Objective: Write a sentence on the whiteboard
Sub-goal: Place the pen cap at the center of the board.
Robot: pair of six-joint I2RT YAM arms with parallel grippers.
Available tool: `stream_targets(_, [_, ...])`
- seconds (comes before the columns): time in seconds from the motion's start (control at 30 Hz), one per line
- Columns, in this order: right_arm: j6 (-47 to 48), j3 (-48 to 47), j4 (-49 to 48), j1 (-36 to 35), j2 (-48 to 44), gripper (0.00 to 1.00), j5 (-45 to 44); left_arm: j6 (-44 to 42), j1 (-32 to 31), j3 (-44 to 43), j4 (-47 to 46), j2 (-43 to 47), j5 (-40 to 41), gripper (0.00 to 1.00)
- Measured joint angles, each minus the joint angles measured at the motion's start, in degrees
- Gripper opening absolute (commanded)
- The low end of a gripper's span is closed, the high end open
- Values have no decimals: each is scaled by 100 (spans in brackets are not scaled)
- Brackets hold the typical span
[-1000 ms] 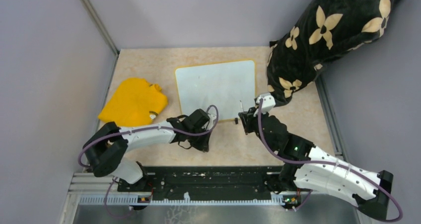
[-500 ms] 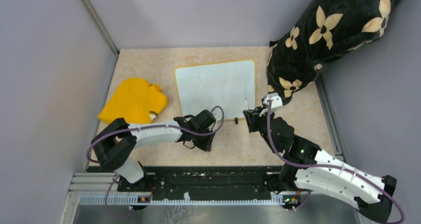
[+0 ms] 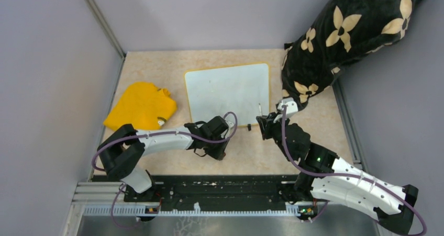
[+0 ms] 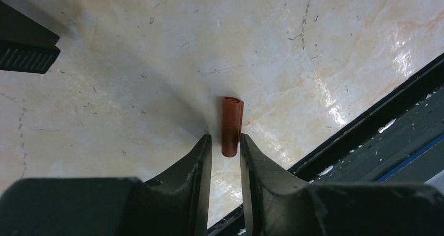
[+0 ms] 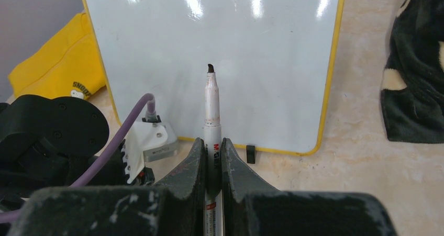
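Note:
The whiteboard point(image 3: 228, 92) lies flat on the beige table, white with a thin yellow rim. Its face point(image 5: 220, 47) is blank and no sentence shows on it. My right gripper point(image 5: 212, 144) is shut on a white marker point(image 5: 211, 110). The marker's bare dark tip points at the board's near part, above the near edge. From above, that gripper point(image 3: 264, 125) sits just off the board's near right corner. My left gripper point(image 4: 226, 139) is open, low over the table near the board's near edge point(image 3: 220, 148). A red-brown marker cap point(image 4: 232, 126) lies between its fingertips, with a gap at the left finger.
A yellow cloth point(image 3: 140, 106) lies left of the board. A black cushion with cream flowers point(image 3: 345, 37) leans at the back right, close to the right arm. The black base rail point(image 3: 220, 186) runs along the near edge, close to the left gripper point(image 4: 377, 131). Grey walls stand on three sides.
The left jaws have spread apart, off the marker cap. The right gripper moved a little right and toward the board with the marker, then held still.

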State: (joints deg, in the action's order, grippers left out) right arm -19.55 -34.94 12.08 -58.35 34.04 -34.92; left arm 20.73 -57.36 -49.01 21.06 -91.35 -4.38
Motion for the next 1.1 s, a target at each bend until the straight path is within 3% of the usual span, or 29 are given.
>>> stream_targets(0.33, [0, 0, 0, 0, 0, 0, 0, 2, -20, -4, 0, 0, 39, 35])
stream_targets(0.7, [0, 0, 0, 0, 0, 0, 2, 46, -31, -81, 212, 127, 251, 52])
stream_targets(0.93, [7, -11, 52, 0, -2, 0, 9, 249, -31, -232, 396, 879, 472, 63])
stream_targets(1.1, [103, -247, 201, 0, 0, 0, 85, 363, -31, -581, 492, 1891, 1058, 72])
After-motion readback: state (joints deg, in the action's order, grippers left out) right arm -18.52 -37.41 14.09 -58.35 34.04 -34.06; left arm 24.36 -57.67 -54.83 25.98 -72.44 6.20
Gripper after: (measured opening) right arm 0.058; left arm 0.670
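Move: The pen cap lies on the table between the left hand's already slackened fingertips, roughly 1 cm below the hand point and neither ahead nor aside. From there the whiteboard's middle is about 26 cm ahead and 2 cm right; the black clip on its near edge is some 12 cm ahead and 11 cm right. From the right hand, which keeps the uncapped pen, the cap is about 6 cm back, 16 cm left and 23 cm below. The left hand waits, then opens wider and climbs about 13 cm and slightly forward, clear of the cap. ##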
